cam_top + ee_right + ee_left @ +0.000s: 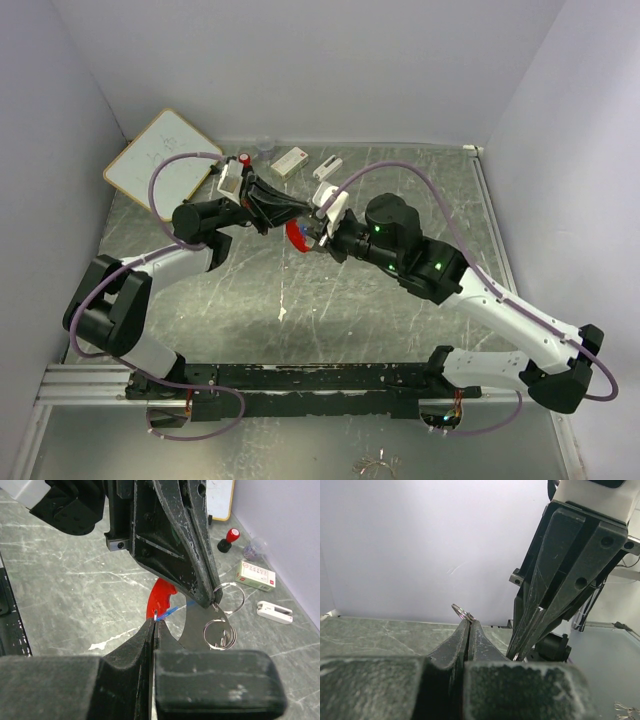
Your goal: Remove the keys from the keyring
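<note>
Both grippers meet above the table's middle and hold the bunch between them. My left gripper [292, 216] is shut on a silvery split ring [462, 612] of the keyring. In the right wrist view its tips pinch that ring [236, 598], and a second ring [219, 634] with small silvery keys hangs below. My right gripper [155, 620] is shut on a thin blue-headed key [175, 611], seen edge-on. The red curved keyring [161, 597] hangs just behind the tips and also shows in the top view [297, 237]. The right gripper's fingers [555, 585] show in the left wrist view.
A whiteboard [160, 155] lies at the back left. A red-and-black capped bottle [229, 539], a white box [255, 575] and a white block [274, 612] sit along the back wall. The walls close in on the sides.
</note>
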`<action>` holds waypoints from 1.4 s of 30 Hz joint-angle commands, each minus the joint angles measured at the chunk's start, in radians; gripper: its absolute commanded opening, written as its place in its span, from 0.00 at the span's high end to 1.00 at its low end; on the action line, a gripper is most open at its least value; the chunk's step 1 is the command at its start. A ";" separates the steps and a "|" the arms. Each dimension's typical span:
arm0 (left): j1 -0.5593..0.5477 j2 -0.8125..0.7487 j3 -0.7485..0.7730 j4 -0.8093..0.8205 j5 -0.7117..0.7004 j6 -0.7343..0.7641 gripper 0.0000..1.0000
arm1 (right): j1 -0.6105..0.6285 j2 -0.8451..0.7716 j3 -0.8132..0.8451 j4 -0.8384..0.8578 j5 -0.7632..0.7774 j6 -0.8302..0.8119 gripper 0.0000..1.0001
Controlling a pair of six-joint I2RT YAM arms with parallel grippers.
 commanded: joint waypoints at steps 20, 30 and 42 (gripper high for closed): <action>0.004 -0.250 -0.051 -0.886 -0.542 0.722 0.93 | -0.328 0.034 -0.082 0.196 0.578 0.276 1.00; -0.010 -0.132 -0.140 -0.890 -0.569 0.669 0.93 | -0.537 0.229 -0.139 0.204 0.457 0.413 1.00; 0.006 0.120 -0.156 -0.690 -0.556 0.619 0.93 | -0.676 0.400 -0.250 0.310 0.236 0.501 1.00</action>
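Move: The right hand, already pinching the blue-tagged key, has open table about 20 cm ahead, 21 cm right and 30 cm below. From it the white stapler lies some 32 cm ahead and 5 cm right, the white box 32 cm ahead and 5 cm left, both about 30 cm down. The left hand, still gripping the keyring, has mid-table about 11 cm ahead, 4 cm left and 30 cm below. Right hand carries the blue-tagged key about 30 cm forward-right, then down; left lowers the keyring some 20 cm, forward. ##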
